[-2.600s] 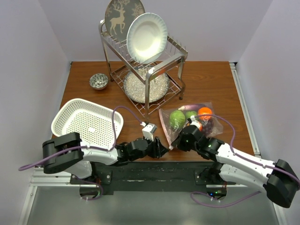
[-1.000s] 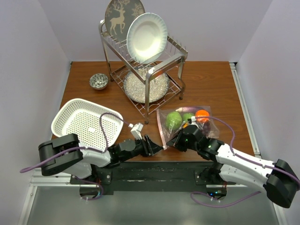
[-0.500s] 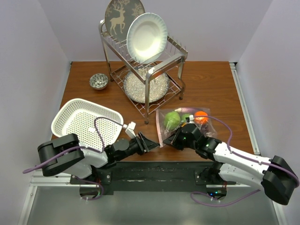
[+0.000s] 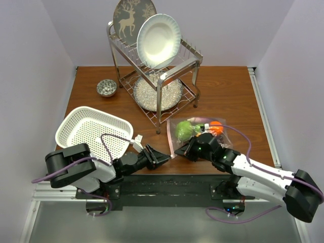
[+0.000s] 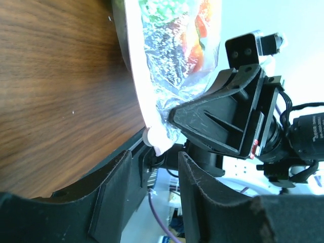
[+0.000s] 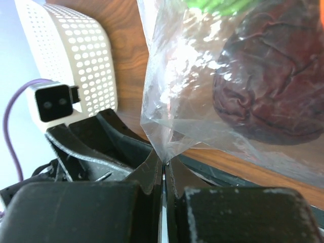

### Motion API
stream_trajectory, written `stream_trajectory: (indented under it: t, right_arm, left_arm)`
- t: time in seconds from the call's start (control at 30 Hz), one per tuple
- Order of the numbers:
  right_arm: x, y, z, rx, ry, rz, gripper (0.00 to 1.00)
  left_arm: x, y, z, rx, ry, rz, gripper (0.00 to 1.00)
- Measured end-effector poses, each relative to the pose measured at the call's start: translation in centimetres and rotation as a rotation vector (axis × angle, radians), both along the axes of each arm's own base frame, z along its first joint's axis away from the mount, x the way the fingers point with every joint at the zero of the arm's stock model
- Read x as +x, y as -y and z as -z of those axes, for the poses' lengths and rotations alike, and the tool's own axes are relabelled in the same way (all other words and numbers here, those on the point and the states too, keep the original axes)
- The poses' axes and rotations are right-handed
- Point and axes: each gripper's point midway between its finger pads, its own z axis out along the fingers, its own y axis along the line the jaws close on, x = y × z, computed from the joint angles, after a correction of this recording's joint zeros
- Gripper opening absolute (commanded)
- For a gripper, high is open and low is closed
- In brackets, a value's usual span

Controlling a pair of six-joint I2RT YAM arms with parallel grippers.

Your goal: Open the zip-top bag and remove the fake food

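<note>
The zip-top bag (image 4: pixel 198 135) lies at the table's near middle-right, its pinkish zip strip (image 4: pixel 170 137) on its left edge. Inside it I see fake food: a green cabbage-like ball (image 4: pixel 183 130), an orange fruit (image 4: pixel 216 126) and a dark purple piece (image 6: pixel 268 86). My right gripper (image 4: pixel 181 150) is shut on the bag's near-left corner (image 6: pixel 164 152). My left gripper (image 4: pixel 163 157) is open and empty just left of that corner. In the left wrist view the gripper (image 5: pixel 156 162) has the bag's pink corner (image 5: pixel 156 140) just beyond its fingertips.
A white perforated basket (image 4: pixel 93 132) sits at the near left, close behind my left arm. A metal dish rack (image 4: pixel 157 81) with plates stands at the back middle. A small patterned bowl (image 4: pixel 106 87) is at the back left. The table's front edge runs right under both grippers.
My right gripper has pulled the bag's corner left, and the bag slid left and slightly toward the front. My left arm has drawn back to the left, its open gripper staying beside the corner.
</note>
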Motion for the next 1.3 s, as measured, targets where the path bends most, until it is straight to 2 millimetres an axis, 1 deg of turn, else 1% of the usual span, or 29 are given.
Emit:
stream_trajectory:
  t: [0.1, 0.23, 0.4, 0.5, 0.6, 0.83, 1.2, 1.3]
  right_arm:
    - [0.0, 0.0, -0.6, 0.014, 0.012, 0.0, 0.0]
    - [0.0, -0.2, -1.1, 0.028, 0.02, -0.009, 0.0]
    - [-0.7, -0.6, -0.8, 0.034, -0.006, -0.046, 0.0]
    - [-1.0, -0.7, -0.7, 0.035, -0.018, -0.063, 0.0]
    - [-1.2, -0.8, -0.8, 0.04, -0.019, -0.074, 0.0]
    - [-1.3, -0.7, -0.2, 0.023, -0.028, -0.081, 0.0]
    - [-2.0, -0.4, 0.7, 0.018, -0.042, -0.097, 0.0]
    - [-2.0, -0.3, 0.6, 0.02, -0.036, -0.099, 0.0]
  left_arm:
    - [0.1, 0.1, 0.1, -0.012, -0.021, -0.009, 0.46]
    - [0.1, 0.2, 0.7, -0.011, -0.042, -0.012, 0.46]
    - [0.2, 0.5, 0.3, -0.033, -0.031, -0.007, 0.45]
    - [0.2, 1.0, -0.1, -0.043, -0.025, 0.005, 0.43]
    - [0.3, 1.6, -0.6, -0.055, -0.014, 0.014, 0.4]
    - [0.2, 1.8, -0.4, -0.057, -0.014, 0.02, 0.31]
    - [0.1, 1.6, -0.4, -0.049, -0.005, 0.022, 0.26]
    - [0.0, 1.5, -0.3, -0.043, 0.001, 0.024, 0.18]
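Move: The zipper end of the bag, hanging by the right gripper, lies just off the open left fingertips: about 3 cm to the left hand's right and 1 cm ahead, at its height. The green cabbage in the bag is roughly 12 cm ahead of that hand and 9 cm to its right, lower down; the white basket lies some 11 cm ahead and 32 cm left. From the right hand, shut on the bag, the zipper end is about 3 cm left and 1 cm back. Edging to its right by about 2 cm, the left hand brings its half-open fingers around the zipper end and then narrows them onto the strip, still not fully shut. The right hand keeps its pinch on the bag beside it, rising a centimetre first, then drawing back about 2 cm and sinking again with a slight counter-clockwise turn. ##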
